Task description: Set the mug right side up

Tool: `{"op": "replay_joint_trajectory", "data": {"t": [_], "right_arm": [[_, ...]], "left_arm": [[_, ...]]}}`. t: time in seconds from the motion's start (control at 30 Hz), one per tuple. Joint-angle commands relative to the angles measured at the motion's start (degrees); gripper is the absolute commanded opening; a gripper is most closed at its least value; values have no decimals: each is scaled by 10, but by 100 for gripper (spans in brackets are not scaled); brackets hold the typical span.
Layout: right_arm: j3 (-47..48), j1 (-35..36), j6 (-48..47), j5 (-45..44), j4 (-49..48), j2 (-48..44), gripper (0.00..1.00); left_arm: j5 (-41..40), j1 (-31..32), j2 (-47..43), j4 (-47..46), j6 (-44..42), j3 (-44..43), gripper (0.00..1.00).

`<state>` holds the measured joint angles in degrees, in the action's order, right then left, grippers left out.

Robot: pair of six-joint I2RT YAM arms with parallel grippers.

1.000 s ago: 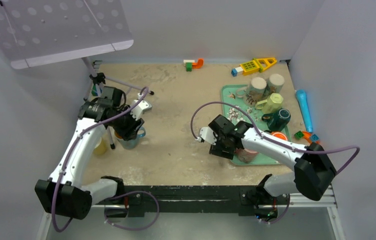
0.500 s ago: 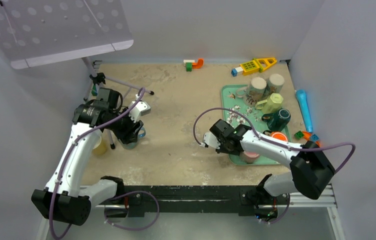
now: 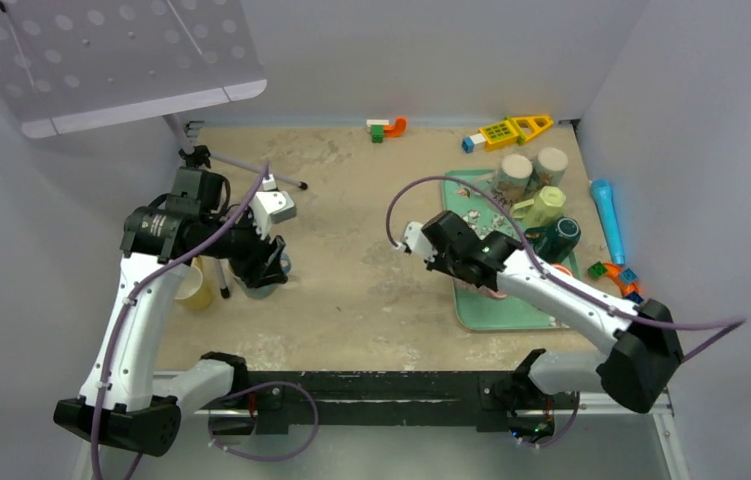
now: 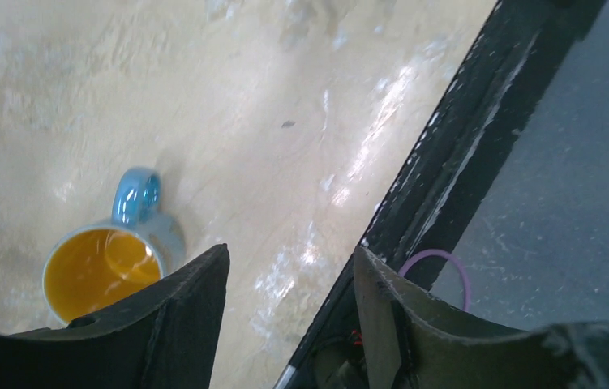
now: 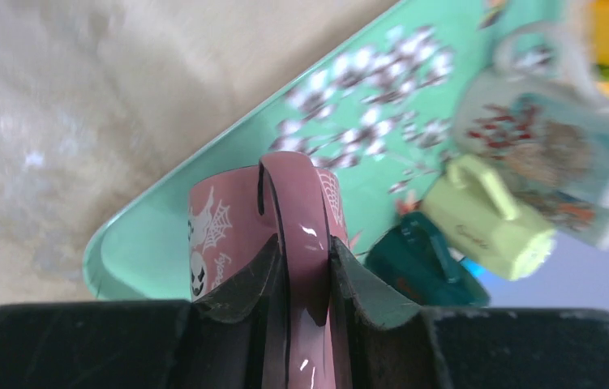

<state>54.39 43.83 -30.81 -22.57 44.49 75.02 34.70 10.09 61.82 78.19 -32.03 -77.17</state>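
Note:
My right gripper (image 5: 305, 258) is shut on the handle of a pink mug (image 5: 228, 217) with white skull and web prints. It holds the mug just over the near left part of the mint-green tray (image 5: 143, 243). In the top view the right gripper (image 3: 473, 262) hides most of the mug; a pink bit (image 3: 491, 293) shows below it. My left gripper (image 4: 291, 267) is open and empty, above bare table. A blue mug (image 4: 106, 267) with a yellow inside stands upright beside its left finger. In the top view the left gripper (image 3: 264, 262) covers that mug.
The tray (image 3: 486, 318) also holds two beige mugs (image 3: 514, 172), a lime mug (image 3: 546, 205) and a teal mug (image 3: 556, 238). A yellow cup (image 3: 194, 286) and a stand leg are at the left. A blue microphone (image 3: 606, 215) and toys (image 3: 506, 130) lie at the right and back.
My right gripper has risen and moved toward the back over the tray, carrying the pink mug by its handle. My left arm has drawn up and back from the blue mug.

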Motion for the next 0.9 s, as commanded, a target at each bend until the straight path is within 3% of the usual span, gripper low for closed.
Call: {"op": "replay_joint_trajectory", "data": {"t": [0.0,0.23,0.43,0.63,0.77,0.87], "right_arm": [[73,1,23,-69,-59,-87,0],[50,1,27,-80,-171,-196,0],[45,1,102,90,-352,-263,0],[29,1,243,306,-541,-253,0],[22,1,329,370,-647,-226,0],[16,1,381,395,-701,-210,0]], "left_arm": [[114,-2,-6,21,20,-66,63],[160,-2,-2,34,47,-128,68],[207,-2,-6,30,69,-163,74],[222,-2,-9,1,98,-187,83],[256,-2,-2,-7,109,-209,86],[277,-1,-1,-38,136,-215,93]]}}
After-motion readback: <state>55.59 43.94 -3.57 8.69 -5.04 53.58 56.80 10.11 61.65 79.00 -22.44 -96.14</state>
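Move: The right hand already has the pink mug by its handle, mouth down. It is being taken to the left gripper, some 36 cm to the left, 8 cm back and 13 cm higher. From the left hand, the pink mug lies about 41 cm to the right, 8 cm farther out and 15 cm lower; the blue mug stands 6 cm ahead, 5 cm left and 20 cm below, and the yellow mug 5 cm ahead and 20 cm left, equally low. Keeping its pinch on the pink mug's handle, the right hand lifts it, at first almost straight up, then up and left towards the left gripper, about 27 cm up and 14 cm left in all. The wrist swings some 80 degrees, from fingers down to pointing left. The left hand climbs 13 cm off the blue mug, drifting 5 cm right and tilting towards level as its fingers open wider. ##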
